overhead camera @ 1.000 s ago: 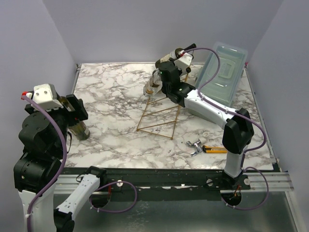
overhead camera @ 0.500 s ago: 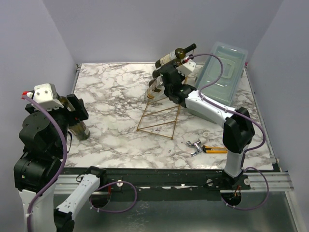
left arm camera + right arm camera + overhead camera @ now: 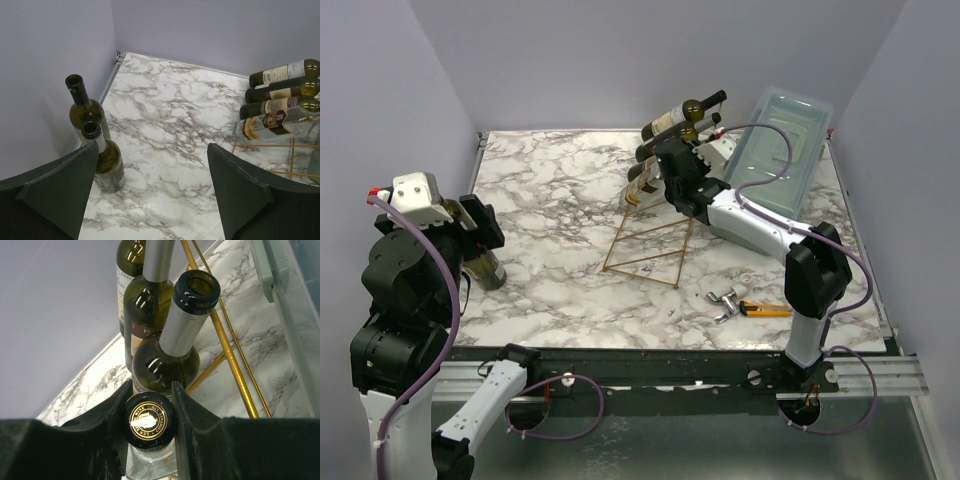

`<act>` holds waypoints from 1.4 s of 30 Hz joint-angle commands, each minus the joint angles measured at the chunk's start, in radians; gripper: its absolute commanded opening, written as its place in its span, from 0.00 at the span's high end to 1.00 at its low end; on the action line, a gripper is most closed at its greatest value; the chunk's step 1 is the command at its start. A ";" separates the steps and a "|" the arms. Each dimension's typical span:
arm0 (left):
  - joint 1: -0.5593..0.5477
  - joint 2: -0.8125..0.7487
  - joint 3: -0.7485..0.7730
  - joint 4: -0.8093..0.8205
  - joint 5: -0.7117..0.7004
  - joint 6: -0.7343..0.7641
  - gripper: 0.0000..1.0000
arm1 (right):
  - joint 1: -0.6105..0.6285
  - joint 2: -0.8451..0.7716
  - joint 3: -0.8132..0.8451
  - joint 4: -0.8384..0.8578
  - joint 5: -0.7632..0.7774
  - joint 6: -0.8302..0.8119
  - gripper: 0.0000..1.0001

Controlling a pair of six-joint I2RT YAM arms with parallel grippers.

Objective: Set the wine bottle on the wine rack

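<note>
The gold wire wine rack (image 3: 650,240) stands slanted at the table's middle back. Three dark bottles (image 3: 675,118) lie across its upper rungs. Below them lies a clear wine bottle (image 3: 270,125) with a black, gold-printed cap (image 3: 149,421). My right gripper (image 3: 152,385) is shut on this bottle's neck just behind the cap, close under a green bottle (image 3: 165,360). My left gripper (image 3: 152,146) hangs open and empty at the far left, above the marble. Two upright green bottles (image 3: 107,160) stand below it.
A pale blue plastic box (image 3: 780,150) lies at the back right, close behind my right arm. A small metal fitting (image 3: 725,300) and a yellow utility knife (image 3: 765,309) lie near the front right. Walls close the table on the left, back and right.
My right wrist has dropped and swung right from the rack's top, uncovering the upper dark bottles. It stays shut on the clear bottle. The left arm has not moved.
</note>
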 commanded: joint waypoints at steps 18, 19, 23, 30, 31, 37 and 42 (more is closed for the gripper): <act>-0.004 -0.001 -0.009 -0.004 0.048 -0.042 0.09 | 0.002 -0.098 -0.098 0.064 -0.030 -0.039 0.44; -0.004 -0.001 -0.010 -0.004 0.049 -0.043 0.09 | 0.002 -0.103 -0.102 0.063 -0.031 -0.047 0.42; -0.005 -0.002 -0.013 -0.006 0.059 -0.053 0.09 | 0.001 -0.118 -0.112 0.065 -0.045 -0.094 0.37; -0.005 0.001 -0.012 -0.007 0.070 -0.067 0.09 | 0.001 -0.141 -0.113 0.068 -0.069 -0.192 0.29; -0.004 0.002 -0.013 -0.007 0.072 -0.068 0.09 | 0.001 -0.141 -0.110 0.062 -0.067 -0.206 0.29; -0.005 0.007 -0.013 -0.007 0.082 -0.078 0.09 | 0.002 -0.142 -0.090 0.051 -0.051 -0.277 0.27; -0.003 0.008 -0.010 -0.008 0.080 -0.079 0.09 | 0.002 -0.152 -0.089 0.053 -0.040 -0.316 0.27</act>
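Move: The right hand still pinches the capped neck of the clear wine bottle. The bottle's middle lies about 10 cm to the hand's left, 4 cm back and 5 cm below, at its place on the wine rack. The nearest dark bottle's middle is some 4 cm ahead, 8 cm left and 5 cm below, and the plastic box is level with the hand, 18 cm right and 12 cm below. From the left hand the clear bottle is roughly 27 cm ahead, 35 cm right and 24 cm below. The right hand, its grip still closed on the neck, first eases back, right and down by under a centimetre each, then opens its fingers to about twice their gap and lets go of the clear bottle's neck. As they spread it keeps backing off from the cap towards the robot, about 2 cm in all, and rises nearly 2 cm from its lowest point, while the wrist rolls its left side down some 10 degrees and turns slightly counter-clockwise. ##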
